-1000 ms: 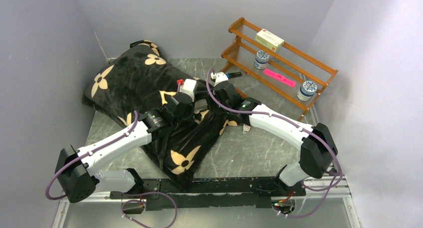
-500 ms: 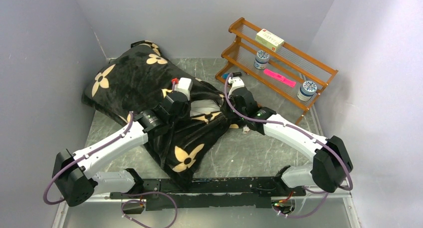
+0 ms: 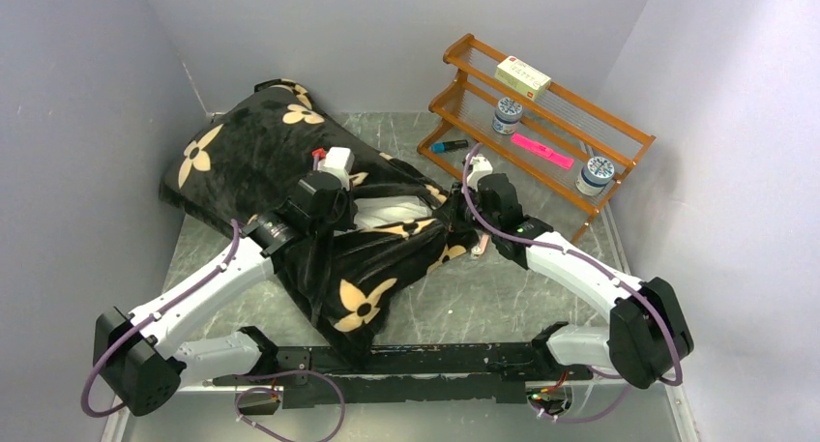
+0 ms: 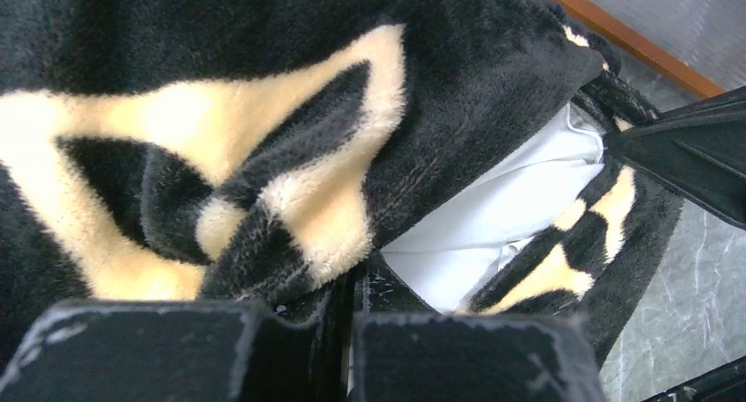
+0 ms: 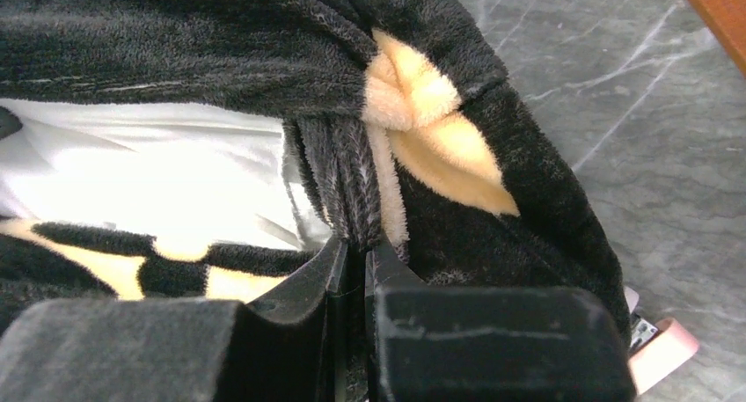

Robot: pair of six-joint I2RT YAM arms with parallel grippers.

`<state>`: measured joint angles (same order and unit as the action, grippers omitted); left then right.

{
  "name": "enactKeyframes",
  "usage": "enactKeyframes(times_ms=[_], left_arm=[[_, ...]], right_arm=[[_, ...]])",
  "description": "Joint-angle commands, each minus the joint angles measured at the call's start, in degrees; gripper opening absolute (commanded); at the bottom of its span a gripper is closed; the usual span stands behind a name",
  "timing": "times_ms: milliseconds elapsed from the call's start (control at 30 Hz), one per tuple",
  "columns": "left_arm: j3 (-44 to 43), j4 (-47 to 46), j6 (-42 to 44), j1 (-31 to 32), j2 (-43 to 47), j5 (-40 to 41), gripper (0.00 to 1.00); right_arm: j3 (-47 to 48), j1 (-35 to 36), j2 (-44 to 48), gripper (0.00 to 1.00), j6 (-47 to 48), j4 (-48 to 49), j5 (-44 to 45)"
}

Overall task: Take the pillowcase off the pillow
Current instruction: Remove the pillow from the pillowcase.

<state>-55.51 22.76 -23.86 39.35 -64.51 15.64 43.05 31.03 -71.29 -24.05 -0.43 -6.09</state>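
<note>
The black plush pillowcase (image 3: 261,162) with tan flowers lies across the left and middle of the table, and its open end is stretched between both arms. White pillow (image 3: 392,210) shows in that opening. My left gripper (image 4: 352,288) is shut on the pillowcase (image 4: 220,156) edge, with the pillow (image 4: 493,217) just beyond it. My right gripper (image 5: 356,252) is shut on a bunched fold of the pillowcase (image 5: 493,173) at the opposite side of the opening, pillow (image 5: 158,173) to its left. From above, the left gripper (image 3: 350,206) and right gripper (image 3: 464,231) pinch opposite rims.
A wooden rack (image 3: 541,123) stands at the back right holding a box, two jars and a pink item. A blue marker (image 3: 447,146) lies in front of it. A small pink-and-white object (image 3: 477,249) lies beside the right gripper. Grey walls close in on the left and right.
The right gripper has shut on the pillowcase edge and pulled right, while the left arm drew left. The opening is stretched wider and more white pillow shows.
</note>
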Motion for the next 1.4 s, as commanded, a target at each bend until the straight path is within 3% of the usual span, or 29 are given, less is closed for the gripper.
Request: enactKeyframes(times_ms=[0, 433, 633, 900, 1067, 1367], left_arm=[[1.4, 11.9, 5.5, -8.0, 4.4, 15.0, 0.05], [2.6, 10.9, 8.1, -16.0, 6.6, 7.8, 0.05], [2.5, 4.7, 14.0, -15.8, 10.8, -14.1, 0.05], [1.6, 1.1, 16.1, -14.3, 13.2, -28.5, 0.42], [1.1, -3.6, 15.2, -10.6, 12.3, -33.6, 0.55], [-9.7, -3.9, 23.0, 8.7, -1.0, -19.8, 0.72]], right_arm=[[-4.0, -6.9, -1.2, 0.00, 4.1, -9.2, 8.9], [-7.4, -7.9, -3.9, 0.00, 4.0, -3.3, 2.7], [-8.5, -7.2, -2.5, 0.00, 4.3, 4.0, -8.9], [-8.9, -4.4, -1.8, 0.00, 0.1, 12.7, -18.1], [-8.0, -3.0, -1.7, 0.00, -1.5, 15.0, -19.8], [-6.9, -1.0, -1.0, 0.00, -2.4, 16.3, -20.3]])
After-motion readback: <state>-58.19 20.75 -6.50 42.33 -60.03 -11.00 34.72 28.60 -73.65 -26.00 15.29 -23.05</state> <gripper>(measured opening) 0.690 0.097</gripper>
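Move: The exposed white pillow in the case's mouth, which the left hand goes for next, lies about 9 cm to its right, nearly level in depth and some 5 cm lower; the case edge held by the right fingers is about 19 cm to the left hand's right. From the right hand that white part is roughly 11 cm left and 3 cm down. The blue-capped marker lies about 15 cm ahead of the right hand and 2 cm right, the pink clip 7 cm back and 9 cm right, both some 14 cm below. The left hand, still pinching the case at the left end of the opening, first tugs it a few centimetres left against the right hand's grip, then opens wide, lets go and lifts about 5 cm, swinging some 10 cm to the right and about 6 cm back over the mouth of the case while it turns roughly 35 degrees clockwise. The right hand keeps its closed pinch on the other edge, easing a couple of centimetres left and back and a little down, and turns slightly counter-clockwise. ##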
